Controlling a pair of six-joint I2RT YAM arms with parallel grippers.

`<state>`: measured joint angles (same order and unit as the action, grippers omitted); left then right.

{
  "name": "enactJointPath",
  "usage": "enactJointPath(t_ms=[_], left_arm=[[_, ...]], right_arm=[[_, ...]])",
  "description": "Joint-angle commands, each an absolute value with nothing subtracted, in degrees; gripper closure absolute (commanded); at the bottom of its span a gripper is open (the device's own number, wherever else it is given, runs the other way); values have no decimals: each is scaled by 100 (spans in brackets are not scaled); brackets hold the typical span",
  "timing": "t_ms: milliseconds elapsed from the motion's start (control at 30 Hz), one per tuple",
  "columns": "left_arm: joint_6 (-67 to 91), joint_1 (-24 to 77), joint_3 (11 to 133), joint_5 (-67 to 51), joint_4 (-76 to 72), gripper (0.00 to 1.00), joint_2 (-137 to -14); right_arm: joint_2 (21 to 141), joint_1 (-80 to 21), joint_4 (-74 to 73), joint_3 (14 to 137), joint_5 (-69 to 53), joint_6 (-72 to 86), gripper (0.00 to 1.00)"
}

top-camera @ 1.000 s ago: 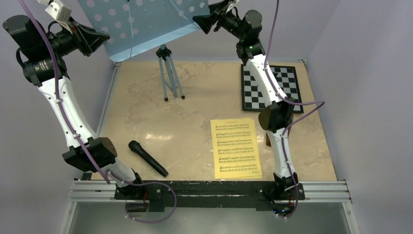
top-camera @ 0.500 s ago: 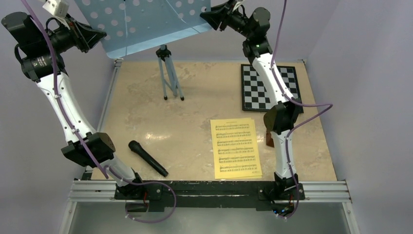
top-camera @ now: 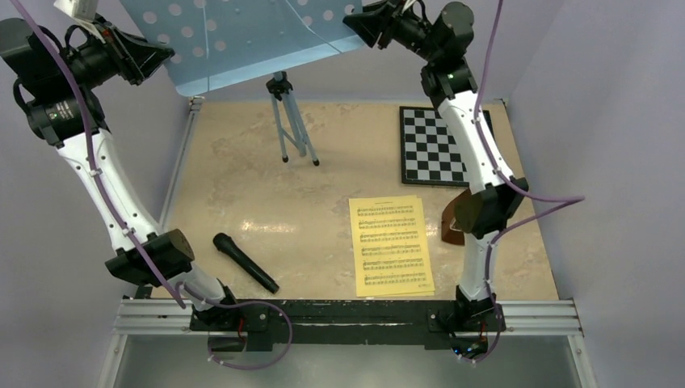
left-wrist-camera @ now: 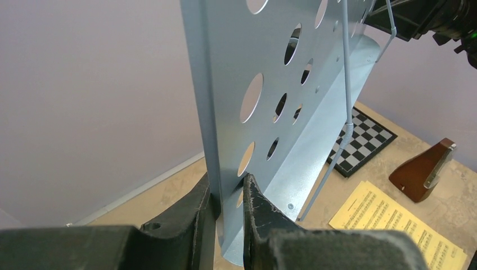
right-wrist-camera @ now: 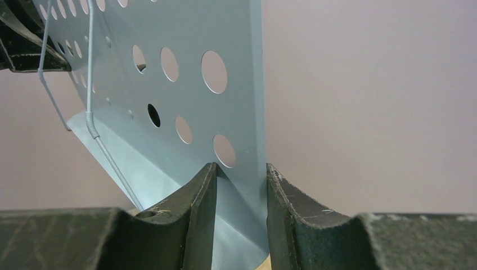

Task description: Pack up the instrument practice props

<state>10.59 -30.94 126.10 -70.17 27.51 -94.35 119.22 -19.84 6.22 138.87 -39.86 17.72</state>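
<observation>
The light-blue music stand's perforated tray (top-camera: 242, 36) is held up at the back, with its folded tripod legs (top-camera: 295, 129) below it. My left gripper (top-camera: 157, 58) is shut on the tray's left edge (left-wrist-camera: 225, 112), one finger (left-wrist-camera: 259, 208) on each face. My right gripper (top-camera: 359, 20) is shut on the tray's right edge (right-wrist-camera: 247, 84), which sits between its fingers (right-wrist-camera: 205, 191). Yellow sheet-music pages (top-camera: 390, 244) lie flat at the front right. The brown metronome (top-camera: 449, 222) stands beside them, partly hidden by my right arm, and shows fully in the left wrist view (left-wrist-camera: 422, 177).
A black-and-white chessboard (top-camera: 440, 145) lies at the back right. A black microphone (top-camera: 245, 263) lies at the front left. Purple walls close in the table (top-camera: 266, 202) on three sides, and the mounting rail (top-camera: 347, 315) runs along the near edge.
My right gripper has closed on the tray's right edge. Both arms and the stand have moved up a little, and the tripod's feet now sit further right.
</observation>
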Motion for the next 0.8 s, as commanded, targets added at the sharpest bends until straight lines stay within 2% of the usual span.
enactJointPath(t_ms=[0, 367, 600, 767], left_arm=[[1923, -3061, 12773, -6574, 1663, 100, -8499], [3890, -3260, 11305, -7455, 1041, 100, -7620], [4367, -3367, 10940, -7932, 1932, 100, -7680], [4280, -3436, 11171, -7672, 2745, 100, -7918]], right_arm=[[10548, -2366, 1239, 13572, -4104, 1851, 100], [8976, -2260, 141, 11491, -4299, 3071, 100], [8237, -2364, -585, 10210, -4195, 3618, 100], [8089, -2612, -695, 9790, -4083, 3973, 100]])
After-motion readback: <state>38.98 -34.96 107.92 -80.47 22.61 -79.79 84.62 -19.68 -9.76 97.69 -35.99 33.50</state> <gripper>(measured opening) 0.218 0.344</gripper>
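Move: The music stand's blue desk is already gripped by its side edges. The clear table between the microphone and the music sheets lies about 11 cm back and 28 cm right of the left hand, some 50 below; from the right hand it is 21 back and 13 left. The microphone is 25 cm back and 10 right of the left hand. From the right hand, the sheets lie 30 back and 9 right, the metronome 22 back and 30 right. The stand is carried back towards the robot by both hands, the left about 8 cm and the right some 12 cm, each also drifting roughly 5 cm to the right. Both rise about 5 cm, then sink, the right ending lower than it began. The wrists tip as they sink, the right about 35 degrees, swinging the desk's foot and tripod towards the bases; both grippers keep their pinch. ##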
